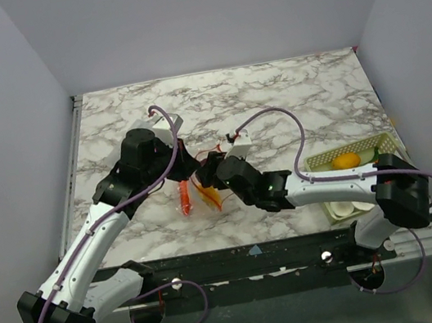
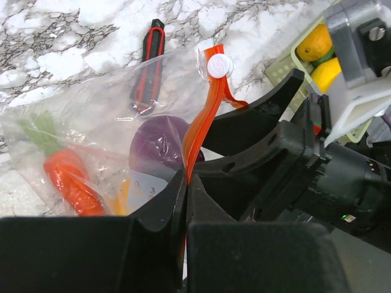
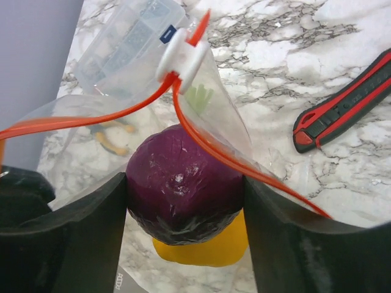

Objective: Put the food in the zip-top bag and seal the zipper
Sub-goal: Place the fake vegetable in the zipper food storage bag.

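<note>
The zip-top bag (image 2: 91, 116) lies floppy on the marble with its mouth held up. My left gripper (image 2: 186, 183) is shut on its orange-red zipper (image 2: 201, 122), just below the white slider (image 2: 219, 65). My right gripper (image 3: 185, 201) is opening around a round purple food piece (image 3: 183, 183), in the bag's mouth between the two zipper strips (image 3: 214, 146). A yellow piece (image 3: 208, 247) lies under it. A carrot (image 2: 70, 183) with green leaves rests inside the bag. From above, both grippers (image 1: 188, 166) (image 1: 207, 181) meet over the bag (image 1: 198, 202).
A slim red-and-black stick (image 2: 148, 67) lies on the marble just beyond the bag. A pale green basket (image 1: 379, 142) at the right holds an orange fruit (image 1: 346, 160) and more pieces. White round pieces lie inside it. A clear packet (image 3: 131, 43) lies behind the slider.
</note>
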Controlling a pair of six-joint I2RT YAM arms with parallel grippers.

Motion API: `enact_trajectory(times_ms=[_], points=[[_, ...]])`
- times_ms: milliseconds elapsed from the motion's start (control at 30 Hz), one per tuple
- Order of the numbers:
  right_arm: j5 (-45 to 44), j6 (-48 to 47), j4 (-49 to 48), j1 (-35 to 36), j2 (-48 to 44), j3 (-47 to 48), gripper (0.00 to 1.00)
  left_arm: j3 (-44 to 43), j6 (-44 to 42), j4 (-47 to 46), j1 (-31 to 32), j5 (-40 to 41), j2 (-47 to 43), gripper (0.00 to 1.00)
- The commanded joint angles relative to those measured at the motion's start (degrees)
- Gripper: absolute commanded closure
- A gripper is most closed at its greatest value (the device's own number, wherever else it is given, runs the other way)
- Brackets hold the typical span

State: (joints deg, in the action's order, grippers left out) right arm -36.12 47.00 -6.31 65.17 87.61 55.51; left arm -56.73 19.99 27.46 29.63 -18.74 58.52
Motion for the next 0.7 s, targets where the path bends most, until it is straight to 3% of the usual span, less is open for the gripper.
enact_trajectory(times_ms=[0, 233, 667], points=[[-5.6, 1.9, -1.9, 0.3, 2.6, 1.5, 0.29, 0.2, 0.6, -1.5, -0.1, -2.0, -0.9, 1.0], [-3.7, 1.9, 5.0, 0.3, 4.3, 5.6, 0.04, 0.2, 0.6, -1.0, -0.1, -1.2, -0.8, 1.0], [0.4, 1.1, 17.8, 0.3, -8.1, 4.4, 0.09, -0.3, 0.6, -0.1, -0.2, -0.3, 0.2, 1.0]])
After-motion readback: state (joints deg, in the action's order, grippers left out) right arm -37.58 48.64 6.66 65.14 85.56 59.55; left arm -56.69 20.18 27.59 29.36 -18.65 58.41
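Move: The purple vegetable is still pinched in the right hand at the bag's mouth. Its resting place, the bag pouch, lies about 8 cm below that hand, 2 cm ahead and 2 cm left; the yellow pepper is some 9 cm below, 2 cm back and 2 cm left, the carrot 9 cm left and 2 cm back. The utility knife lies 7 cm ahead, 9 cm right. From the left hand the pouch is roughly 15 cm below and 4 cm ahead, neither left nor right. The purple vegetable is let go into the bag: the right hand eases forward and down, about 1.5 cm, while its fingers spread from partly to almost fully open. Then, empty and still wide, the hand draws back and to the right, rising some 2 cm. The left hand stays put, shut on the orange-zipped rim to hold the mouth open. ##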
